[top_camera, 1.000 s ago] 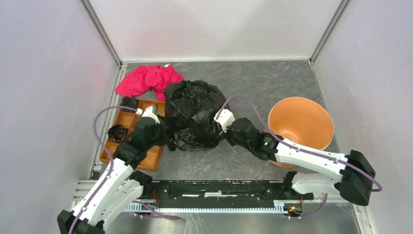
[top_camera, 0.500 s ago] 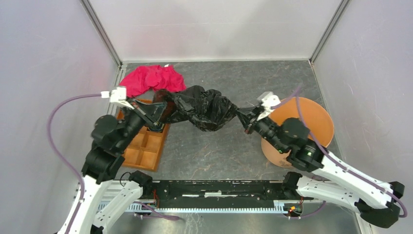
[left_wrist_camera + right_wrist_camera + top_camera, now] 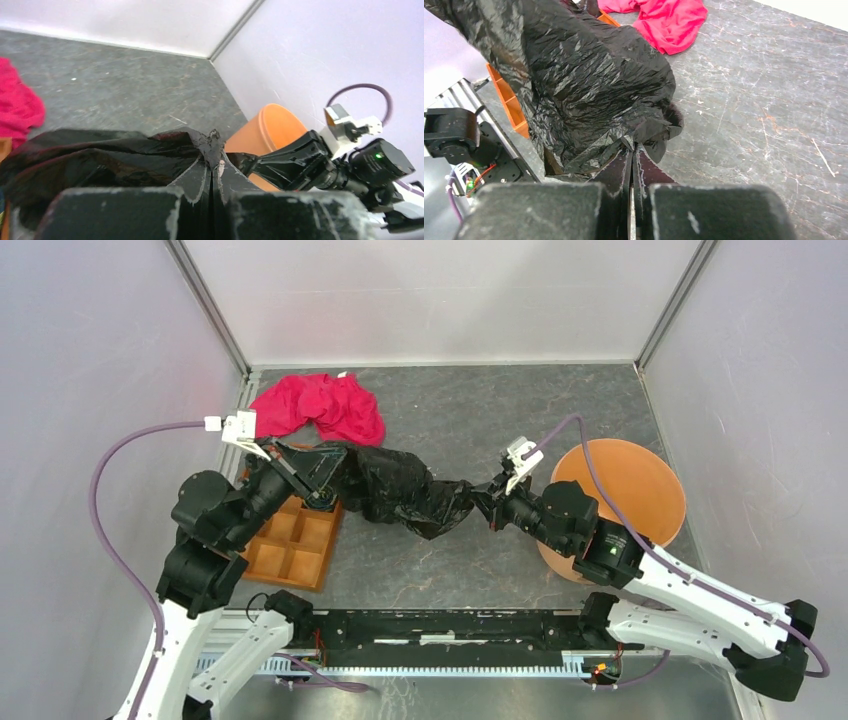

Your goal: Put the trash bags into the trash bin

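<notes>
The black glossy trash bag [image 3: 410,495] hangs stretched in a sagging band between my two grippers, above the grey table. My left gripper [image 3: 332,480] is shut on its left end, over the tray; in the left wrist view a pinch of bag [image 3: 100,155] sticks out past the gripper [image 3: 215,146]. My right gripper [image 3: 484,503] is shut on the right end, just left of the round orange trash bin [image 3: 645,490]. In the right wrist view the bag [image 3: 584,85] bulges ahead of the gripper [image 3: 633,150]. The bin [image 3: 270,127] stands apart from the bag.
A red cloth [image 3: 320,405] lies at the back left, also seen in the right wrist view [image 3: 664,22]. An orange-brown compartment tray [image 3: 290,545] sits under the left arm. Grey walls close in on both sides and the back.
Both grippers lifted the heaped bag off the table and pulled apart, drawing it into a long band. Over the last half second the right gripper shifted left and the band sagged.
</notes>
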Available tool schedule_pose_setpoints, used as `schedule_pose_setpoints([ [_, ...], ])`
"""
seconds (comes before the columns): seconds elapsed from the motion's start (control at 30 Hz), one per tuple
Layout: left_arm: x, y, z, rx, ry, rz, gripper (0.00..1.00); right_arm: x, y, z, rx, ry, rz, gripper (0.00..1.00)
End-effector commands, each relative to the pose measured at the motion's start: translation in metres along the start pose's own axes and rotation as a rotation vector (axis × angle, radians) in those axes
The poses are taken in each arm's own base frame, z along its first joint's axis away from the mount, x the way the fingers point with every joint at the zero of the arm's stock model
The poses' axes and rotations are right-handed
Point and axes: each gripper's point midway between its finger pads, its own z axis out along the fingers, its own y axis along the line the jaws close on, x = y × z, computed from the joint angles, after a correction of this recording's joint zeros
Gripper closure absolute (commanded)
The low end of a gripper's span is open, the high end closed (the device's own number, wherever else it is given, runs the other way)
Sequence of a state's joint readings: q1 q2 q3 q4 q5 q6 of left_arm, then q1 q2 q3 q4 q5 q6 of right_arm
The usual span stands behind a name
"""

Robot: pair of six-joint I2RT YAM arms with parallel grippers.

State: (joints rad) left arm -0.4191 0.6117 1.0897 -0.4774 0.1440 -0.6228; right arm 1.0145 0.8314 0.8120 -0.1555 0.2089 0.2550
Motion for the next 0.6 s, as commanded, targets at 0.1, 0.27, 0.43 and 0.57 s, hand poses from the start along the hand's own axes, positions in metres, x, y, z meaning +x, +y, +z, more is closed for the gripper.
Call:
schedule_pose_setpoints([
  [0.1, 0.023, -0.019, 0.039, 0.187, 0.088, -0.013, 0.98, -0.030, 0.008, -0.005, -0.014, -0.053, 0.068, 0.89],
  [0.27, 0.038, -0.001, 0.070, 0.185, 0.069, -0.040, 0.98, -0.029, -0.008, -0.001, 0.076, 0.011, -0.030, 0.69],
  [0.43, 0.029, 0.046, 0.099, -0.047, 0.013, 0.011, 0.98, -0.035, -0.036, -0.006, 0.235, 0.135, -0.173, 0.46],
  [0.57, 0.022, 0.059, 0.112, -0.109, -0.005, 0.057, 0.98, -0.052, -0.036, -0.023, 0.235, 0.129, -0.164, 0.26],
])
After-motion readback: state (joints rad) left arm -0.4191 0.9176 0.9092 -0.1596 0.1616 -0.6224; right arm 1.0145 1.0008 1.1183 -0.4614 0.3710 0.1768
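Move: Hanging between the two grippers, the black trash bag has its middle about 17 cm right of the left hand and 9 cm below it. From the left hand, the wooden tray is some 15 cm left and 5 cm back, the pink cloth about 22 cm ahead and 5 cm left, both well below. From the right hand, the bag's middle is roughly 14 cm left and slightly above, while the bin is about 30 cm right, 4 cm back and 15 cm lower. Opening its fingers about two thirds, the right gripper ends its pinch on the bag's corner while drifting some 3 cm forward and a little up, its left side rolling down. The left hand keeps its end pinched, first swinging right about 5 cm, then driving forward and down roughly 9 cm each, fingers tipping slightly downward. ##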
